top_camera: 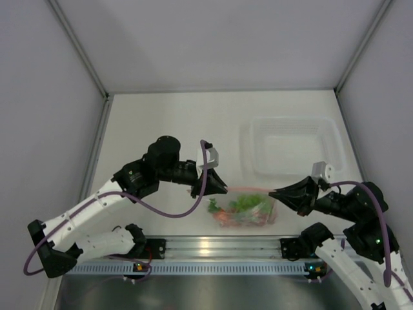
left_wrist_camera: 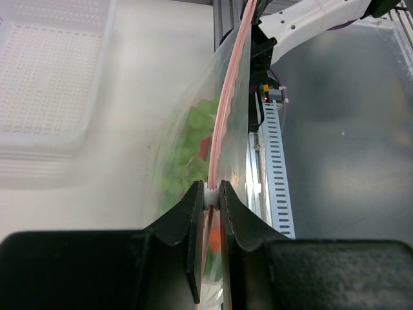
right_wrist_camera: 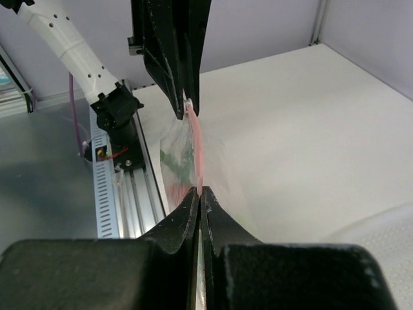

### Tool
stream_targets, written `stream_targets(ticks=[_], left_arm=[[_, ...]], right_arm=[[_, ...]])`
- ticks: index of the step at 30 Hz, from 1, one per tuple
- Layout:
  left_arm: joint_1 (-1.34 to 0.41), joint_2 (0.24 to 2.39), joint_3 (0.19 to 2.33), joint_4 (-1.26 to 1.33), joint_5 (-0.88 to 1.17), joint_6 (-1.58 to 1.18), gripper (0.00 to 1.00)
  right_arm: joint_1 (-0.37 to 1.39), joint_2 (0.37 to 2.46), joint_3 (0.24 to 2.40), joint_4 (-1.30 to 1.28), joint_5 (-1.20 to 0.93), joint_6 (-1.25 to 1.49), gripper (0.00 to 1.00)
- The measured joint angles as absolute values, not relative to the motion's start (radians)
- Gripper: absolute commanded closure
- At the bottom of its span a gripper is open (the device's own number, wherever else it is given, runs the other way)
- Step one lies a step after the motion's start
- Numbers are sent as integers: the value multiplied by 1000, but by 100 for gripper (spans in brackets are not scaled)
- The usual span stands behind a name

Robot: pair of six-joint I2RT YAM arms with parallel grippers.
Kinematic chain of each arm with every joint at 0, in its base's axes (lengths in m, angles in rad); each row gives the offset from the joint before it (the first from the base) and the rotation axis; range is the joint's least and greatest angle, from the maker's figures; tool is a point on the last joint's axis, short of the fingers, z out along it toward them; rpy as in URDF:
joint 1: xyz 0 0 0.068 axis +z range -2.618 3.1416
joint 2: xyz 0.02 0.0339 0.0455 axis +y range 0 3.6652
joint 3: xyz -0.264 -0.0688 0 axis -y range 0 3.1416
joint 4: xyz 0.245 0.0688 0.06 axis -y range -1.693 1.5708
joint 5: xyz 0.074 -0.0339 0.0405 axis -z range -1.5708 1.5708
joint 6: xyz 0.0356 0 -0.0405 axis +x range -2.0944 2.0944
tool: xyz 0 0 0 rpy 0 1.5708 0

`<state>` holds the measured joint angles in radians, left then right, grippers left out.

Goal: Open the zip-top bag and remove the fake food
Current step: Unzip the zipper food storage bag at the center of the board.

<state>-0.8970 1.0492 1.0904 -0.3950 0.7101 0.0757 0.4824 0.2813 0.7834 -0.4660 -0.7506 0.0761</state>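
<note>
The clear zip-top bag [top_camera: 248, 216] hangs stretched between my two grippers above the table's near edge. Its pink zip strip [top_camera: 248, 189] runs taut from one to the other. Inside it the fake food [top_camera: 240, 208] shows as green leafy and red-orange pieces, also seen through the plastic [left_wrist_camera: 188, 145]. My left gripper [left_wrist_camera: 212, 194] is shut on the white zip slider [left_wrist_camera: 211, 188] partway along the strip. At the strip's right end [right_wrist_camera: 197, 145], my right gripper [right_wrist_camera: 201, 191] is shut on the bag's corner [top_camera: 271, 193].
A rigid clear tub [top_camera: 293, 145] stands behind the bag at the right, also seen at the left wrist view's upper left [left_wrist_camera: 51, 71]. The metal rail [top_camera: 213, 248] with the arm bases lies just below the bag. Grey walls enclose the table.
</note>
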Motion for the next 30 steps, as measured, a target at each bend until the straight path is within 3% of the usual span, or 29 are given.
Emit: stream_targets(ticks=[16,30], left_arm=[[-897,863,1051,-439,610,-21,100],[-896,836,1051,-602,554,1,100]], right_arm=[[482,224,841,-571,-665,43,100],[482,202,860,-600,-546,45,100]])
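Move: About 9 cm to the left of the left hand, and slightly below it, is the zip's free left end; this hand already pinches the slider. The fake food hangs low in the bag, some 7 cm right and 13 cm down, with the clear bin roughly 29 cm right, 25 cm ahead and 17 cm down. From the right hand, which already grips the zip's other end, the slider lies about 12 cm left and 2 cm ahead. Drawing the pinched slider along the pink zip towards its free left end, the left hand goes about 5 cm left and slightly back, arching up a couple of centimetres before sinking again, with a small counter-clockwise turn. The right hand keeps its pinch on the opposite end and pulls it some 3 cm right and a little up, turning clockwise about 10 degrees. ##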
